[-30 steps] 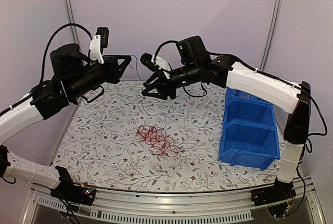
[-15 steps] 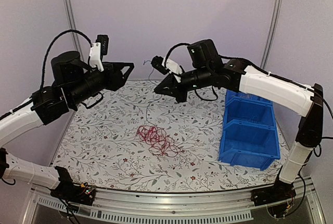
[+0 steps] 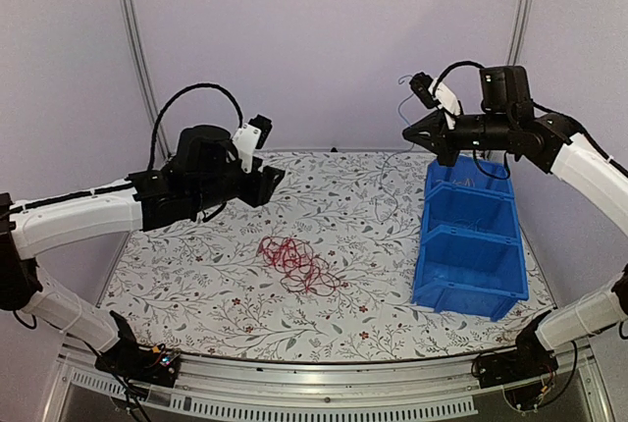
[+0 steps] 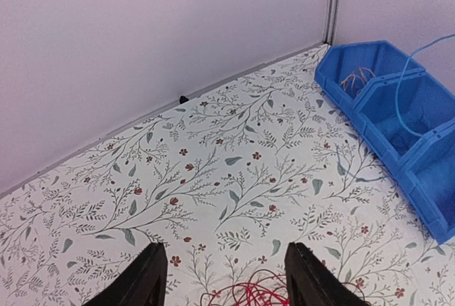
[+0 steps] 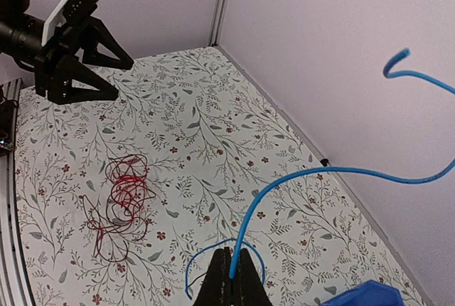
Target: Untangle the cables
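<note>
The cables (image 3: 299,263) lie as a loose, mostly red clump with dark strands on the flowered table, mid-front; the right wrist view shows the clump (image 5: 124,206) flat on the cloth. My right gripper (image 3: 407,134) is high at the back right, beside the bins, shut on a thin blue wire (image 5: 298,174) that arcs up from the closed fingertips (image 5: 231,252) and also trails below them. My left gripper (image 3: 270,179) hangs open above and behind the clump. In its wrist view nothing lies between its fingers (image 4: 224,249), with red loops (image 4: 263,293) just below.
Blue stacking bins (image 3: 471,245) stand in a row along the table's right side; the far bin (image 4: 359,78) holds a few thin wires. Pale walls close the back and sides. The blue wire (image 4: 409,78) hangs over the table, left of the bins.
The left gripper opened, let go of the blue wire and dropped lower toward the clump. The right gripper shut on that wire and swung up and right to the bins.
</note>
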Motion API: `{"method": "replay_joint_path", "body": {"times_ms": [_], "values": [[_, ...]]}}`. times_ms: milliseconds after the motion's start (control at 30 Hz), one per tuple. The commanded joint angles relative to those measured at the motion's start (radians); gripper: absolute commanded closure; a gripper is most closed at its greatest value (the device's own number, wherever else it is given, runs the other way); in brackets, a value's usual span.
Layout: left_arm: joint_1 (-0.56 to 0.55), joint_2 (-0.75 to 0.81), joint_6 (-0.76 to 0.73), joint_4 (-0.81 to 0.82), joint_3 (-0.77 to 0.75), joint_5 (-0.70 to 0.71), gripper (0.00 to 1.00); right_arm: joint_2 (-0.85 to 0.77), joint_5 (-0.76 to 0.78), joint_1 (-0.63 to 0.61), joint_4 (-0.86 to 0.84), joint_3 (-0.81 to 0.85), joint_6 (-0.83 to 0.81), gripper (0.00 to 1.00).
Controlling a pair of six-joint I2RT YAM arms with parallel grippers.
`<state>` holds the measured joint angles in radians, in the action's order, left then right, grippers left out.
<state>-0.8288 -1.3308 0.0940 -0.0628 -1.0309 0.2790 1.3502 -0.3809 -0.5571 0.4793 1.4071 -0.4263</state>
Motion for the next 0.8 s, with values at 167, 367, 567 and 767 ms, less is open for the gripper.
{"method": "replay_joint_path", "body": {"times_ms": [167,367,567,767], "values": [[0.118,-0.134,-0.052,0.135,0.033,-0.11,0.45,-0.191,-0.009,0.345,0.09,-0.154,-0.037,1.0],[0.131,-0.113,-0.056,0.102,0.044,-0.145,0.47,-0.232,0.004,0.51,0.125,-0.276,-0.111,1.0],[0.131,-0.064,-0.057,0.091,0.06,-0.14,0.47,-0.151,0.061,0.549,0.286,-0.354,-0.199,0.77],[0.13,-0.052,-0.054,0.07,0.049,-0.146,0.47,-0.028,0.098,0.55,0.458,-0.209,-0.226,0.41]]}}
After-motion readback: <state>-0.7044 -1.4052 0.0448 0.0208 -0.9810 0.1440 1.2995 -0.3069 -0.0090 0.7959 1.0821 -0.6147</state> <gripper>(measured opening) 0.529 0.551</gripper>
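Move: Over on the right, the middle bin of the blue container lies some 24 cm to the right of the right hand, 10 cm farther out and 29 cm below; that hand holds the dangling blue cable. The far bin with the yellow cable is about 15 cm beyond this middle bin, the near bin about 15 cm short of it. From the empty left hand, the red cable tangle lies about 7 cm right, 6 cm ahead and 26 cm below. Carrying the still-pinched blue cable, the right hand sweeps about 22 cm right towards the middle bin, turning clockwise, then drops some 18 cm over it as the fingers tip down by roughly 30 degrees and open to let the cable go. The open left hand sinks and edges forward a few centimetres, then rises slightly. ##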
